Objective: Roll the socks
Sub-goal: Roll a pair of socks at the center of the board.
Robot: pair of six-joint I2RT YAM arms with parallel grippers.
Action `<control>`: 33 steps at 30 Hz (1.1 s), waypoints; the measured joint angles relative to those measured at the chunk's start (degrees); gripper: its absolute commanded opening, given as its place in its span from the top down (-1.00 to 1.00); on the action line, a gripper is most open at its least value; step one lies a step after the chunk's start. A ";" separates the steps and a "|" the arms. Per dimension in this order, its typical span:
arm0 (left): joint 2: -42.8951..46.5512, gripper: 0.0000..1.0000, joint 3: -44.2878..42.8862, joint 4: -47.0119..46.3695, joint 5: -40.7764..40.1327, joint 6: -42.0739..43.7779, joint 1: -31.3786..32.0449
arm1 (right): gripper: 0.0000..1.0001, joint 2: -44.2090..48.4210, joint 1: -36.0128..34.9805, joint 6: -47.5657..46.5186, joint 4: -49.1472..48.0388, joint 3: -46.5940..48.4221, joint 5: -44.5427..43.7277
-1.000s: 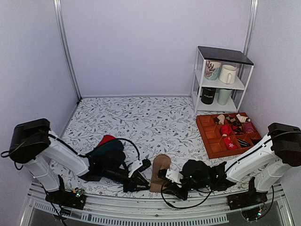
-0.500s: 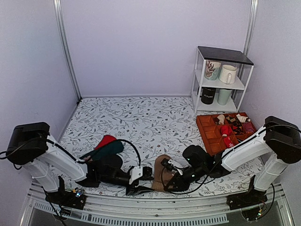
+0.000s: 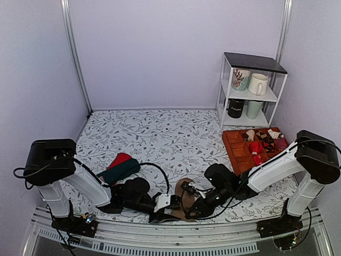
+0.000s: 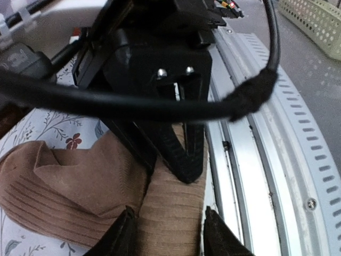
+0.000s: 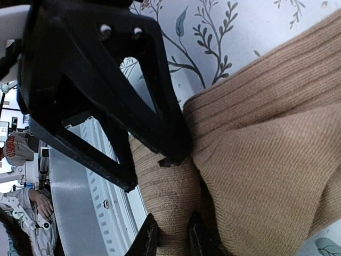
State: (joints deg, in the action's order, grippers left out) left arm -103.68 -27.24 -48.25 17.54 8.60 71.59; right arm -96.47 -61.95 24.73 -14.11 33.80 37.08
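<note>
The tan-brown socks (image 3: pixel 184 195) lie bunched at the table's near edge between both arms. In the left wrist view the socks (image 4: pixel 80 197) form a ribbed fold, and my left gripper (image 4: pixel 170 237) has one finger on each side of it, the knit filling the gap. My left gripper (image 3: pixel 170 209) reaches in from the left. My right gripper (image 5: pixel 171 237) is shut on a narrow rolled end of the socks (image 5: pixel 266 160). In the top view my right gripper (image 3: pixel 193 206) meets the bundle from the right. The two grippers' fingers nearly touch over the knit.
Red and dark green socks (image 3: pixel 121 166) lie behind my left arm. An orange compartment tray (image 3: pixel 234 152) with small rolled socks sits at the right, behind it a white shelf (image 3: pixel 250 88) with mugs. A metal rail (image 3: pixel 224 237) runs right below the bundle.
The socks sat low a second ago and still sit low at the table edge. Both arms have closed in, and the left jaws opened wider, then came in round the fold.
</note>
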 measured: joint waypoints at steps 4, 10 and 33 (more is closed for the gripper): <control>-1.31 0.15 -0.02 -0.46 0.44 -0.26 0.26 | 0.63 -0.15 0.57 0.17 0.26 0.04 0.76; -1.49 0.62 0.76 -1.88 0.17 -1.44 1.07 | 0.63 -0.92 1.03 0.17 0.61 0.42 2.05; -4.85 1.00 -6.95 8.44 11.93 -16.50 -3.87 | -0.24 22.67 0.28 -10.73 4.31 -4.81 -9.90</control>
State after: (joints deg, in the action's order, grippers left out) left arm -108.53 -34.20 -39.81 29.47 -7.90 67.72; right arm -73.80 -61.67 14.00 -9.80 28.99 27.18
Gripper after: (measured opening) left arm 0.076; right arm 0.583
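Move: The sock roll is right at my fingers: its middle lies about 3 cm to the right of my left hand, 1 cm back and 1 cm lower, its left end between those open fingers. From my right hand, already pinching it, that middle is about 1 cm left, 1 cm back and 1 cm down. The unrolled sock's middle is some 8 cm ahead of my left hand and 2 cm right; the red-and-green socks lie about 21 cm ahead and 22 cm left of my left hand. I ease my left hand about 1.5 cm back and 1 cm down onto the roll's left end, close its fingers to a pinch, then roll that wrist some 20 degrees forward while coming forward again. My right hand keeps its hold until the left has shut, then opens and lifts about 8 cm clear, drifting slightly forward and right as its wrist tilts back. ##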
